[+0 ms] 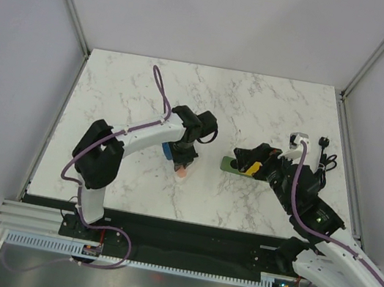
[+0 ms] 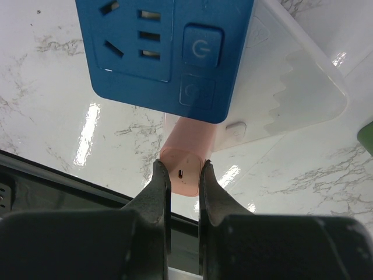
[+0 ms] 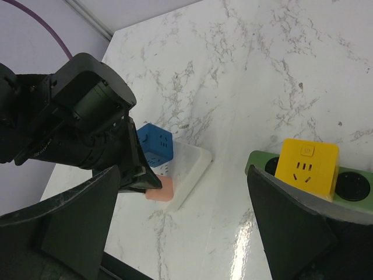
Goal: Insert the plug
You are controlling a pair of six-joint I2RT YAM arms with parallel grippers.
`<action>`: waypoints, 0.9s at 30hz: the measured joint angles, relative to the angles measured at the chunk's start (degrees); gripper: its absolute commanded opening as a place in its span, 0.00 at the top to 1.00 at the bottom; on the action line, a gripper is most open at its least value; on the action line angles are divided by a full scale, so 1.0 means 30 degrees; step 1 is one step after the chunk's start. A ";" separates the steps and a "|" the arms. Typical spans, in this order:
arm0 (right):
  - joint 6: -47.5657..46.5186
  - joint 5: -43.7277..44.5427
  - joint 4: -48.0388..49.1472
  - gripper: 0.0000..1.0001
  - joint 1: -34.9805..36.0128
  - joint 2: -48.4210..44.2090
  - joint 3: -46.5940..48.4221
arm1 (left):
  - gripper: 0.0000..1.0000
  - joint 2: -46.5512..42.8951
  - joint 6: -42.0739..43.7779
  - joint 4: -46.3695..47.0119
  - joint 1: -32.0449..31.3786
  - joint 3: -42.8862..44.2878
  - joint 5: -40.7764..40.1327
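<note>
The yellow plug (image 3: 307, 168) stands upright on the dark green socket strip (image 3: 353, 185), its pin holes facing me. My right gripper (image 3: 186, 233) is wide open with bare marble between its fingers; the plug sits just past the tip of the right finger (image 3: 297, 227). From above, the right gripper (image 1: 247, 167) hovers over the strip (image 1: 229, 166) and the plug (image 1: 252, 167). My left gripper (image 2: 183, 175) is shut on a pink block (image 2: 182, 169) at the near end of a white base (image 2: 303, 87). A blue cube (image 2: 163, 52) sits on that base.
The left arm's black wrist (image 3: 87, 116) fills the left of the right wrist view, above the blue cube (image 3: 152, 143) and white base (image 3: 192, 166). A black plug with a thin cord (image 1: 323, 148) lies at the right rear.
</note>
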 measured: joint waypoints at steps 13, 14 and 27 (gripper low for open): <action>-0.0007 0.0291 -0.0306 0.02 0.0000 -0.0270 -0.0073 | 0.79 -0.0284 -0.0058 0.0291 -0.0029 -0.0313 -0.0153; -0.0007 0.0299 -0.0372 0.02 0.0000 -0.0270 -0.0073 | 0.61 -0.0211 0.0044 0.0175 -0.0044 -0.0197 -0.0182; 0.0007 0.0284 -0.0787 0.02 0.0000 -0.0262 -0.0051 | 0.00 -0.1013 0.1872 -0.0750 -0.0299 0.1945 -0.1188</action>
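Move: My left fingers are already shut on the pink plug, its middle some 2 cm below their grip; the white base it sits against lies centred about 3 cm ahead, 1 cm right and 4 cm down. The blue cube stands roughly 6 cm ahead and 3 cm left, about 1 cm down; the yellow cube is some 19 cm right and 4 cm ahead, 2 cm down. From my right hand the pink plug is about 16 cm left, level fore and aft, 20 cm down. My left hand first holds almost still over the pink plug, fingers keeping their pinch. Then I spread the fingers wide and let go, easing about 1.5 cm forward and a little to the right as they open, before lifting straight up some 4 cm off the plug beside the blue cube, with a slight wrist tilt. ##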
